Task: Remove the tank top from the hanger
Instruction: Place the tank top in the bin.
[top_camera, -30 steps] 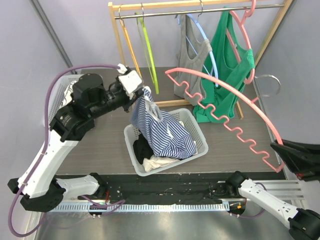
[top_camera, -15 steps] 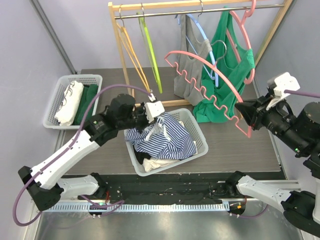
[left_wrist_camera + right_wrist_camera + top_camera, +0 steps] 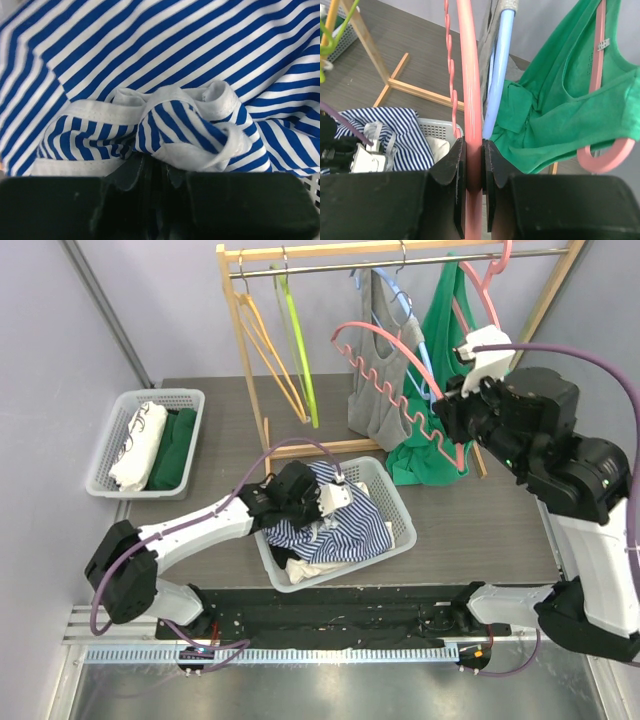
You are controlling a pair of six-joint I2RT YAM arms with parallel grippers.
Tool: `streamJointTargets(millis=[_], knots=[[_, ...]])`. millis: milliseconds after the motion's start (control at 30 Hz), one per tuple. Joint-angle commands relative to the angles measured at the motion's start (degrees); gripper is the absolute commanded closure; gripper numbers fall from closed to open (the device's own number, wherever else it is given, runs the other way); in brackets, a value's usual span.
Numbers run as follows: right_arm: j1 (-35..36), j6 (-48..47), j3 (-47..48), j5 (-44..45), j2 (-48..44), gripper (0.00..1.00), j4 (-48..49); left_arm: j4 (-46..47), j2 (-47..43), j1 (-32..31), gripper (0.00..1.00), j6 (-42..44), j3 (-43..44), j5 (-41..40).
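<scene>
The blue-and-white striped tank top (image 3: 350, 525) lies bunched in the white basket (image 3: 403, 518) at the middle of the table, off the hanger. My left gripper (image 3: 322, 502) is down in the basket against it. In the left wrist view the cloth (image 3: 165, 75) piles over the fingertips of the gripper (image 3: 152, 167), whose jaws stand a slit apart; any pinch is hidden. My right gripper (image 3: 452, 418) is shut on the bare pink wavy hanger (image 3: 385, 375) beside the rack. The right wrist view shows its jaws (image 3: 473, 150) clamping the hanger's bar (image 3: 470, 75).
A wooden rack (image 3: 240, 330) at the back carries an orange hanger (image 3: 265, 355), a lime hanger (image 3: 297, 340), a grey top (image 3: 375, 390) on a blue hanger and a green top (image 3: 465, 365) on a pink hanger. A second basket (image 3: 110, 405) of clothes sits far left.
My left arm has lowered the striped tank top into the basket. My right arm has carried the pink hanger up and left, toward the rack.
</scene>
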Motion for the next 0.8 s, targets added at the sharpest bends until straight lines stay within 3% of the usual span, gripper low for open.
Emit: streamJointTargets(millis=[0,133,233,367,467,600,667,767], knots=[[0.17,0.65,5.4,4.1,2.67,0.99,5.94,4.92,2.49,-1.67,0.82,1.23,-3.47,-0.66],[0.17,1.09,7.25,3.41,6.27,0.99,7.43,3.43,4.69,-2.38,0.7,4.48,-6.46,-0.56],[0.26,1.61,8.66,1.39,7.16,0.99,8.66,-1.22,7.24,-2.47,0.67,5.97,-5.94,-3.28],[0.26,2.05,9.28,0.15,8.21,0.99,10.68,-3.7,11.11,-1.59,0.7,9.75,-6.11,-6.54],[0.34,2.32,9.45,-0.72,8.74,0.99,12.7,-1.77,10.15,-0.27,0.75,11.6,-7.69,-6.46],[0.34,1.97,10.77,-0.55,11.11,0.99,14.55,-1.85,7.78,-0.09,0.74,11.87,-8.92,-8.83],[0.43,1.88,10.86,-0.55,11.55,0.99,15.43,-2.55,6.81,-0.09,0.68,11.78,-8.49,-9.09],[0.43,1.35,11.47,-0.12,12.96,0.99,17.01,-3.87,5.05,-0.09,0.41,11.87,-6.99,-9.53]])
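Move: My left hand is already down in the bin, with the striped tank top's middle about 3 cm ahead, 3 cm to the right and 3 cm below; the black top's showing edge is some 6 cm back and 9 cm left. My right hand holds the pink hanger by one end; its free spot on the rail is roughly 22 cm ahead, 11 cm left and 6 cm up. The grey tank top hangs about 14 cm ahead, 10 left and 15 below, the lime hanger some 20 ahead, 25 left and 5 below. I push my left fingers about 5 cm down into the bunched striped tank top, spreading them from nearly shut to almost half open, the wrist rolling slightly, then ease forward and to the right's opposite side a little. Meanwhile my right hand keeps its grip on the pink hanger and carries it some 6 cm forward, 5 cm left and, in the later part, 3 cm up, bringing its hook towards the rail just left of the grey top's hanger. ##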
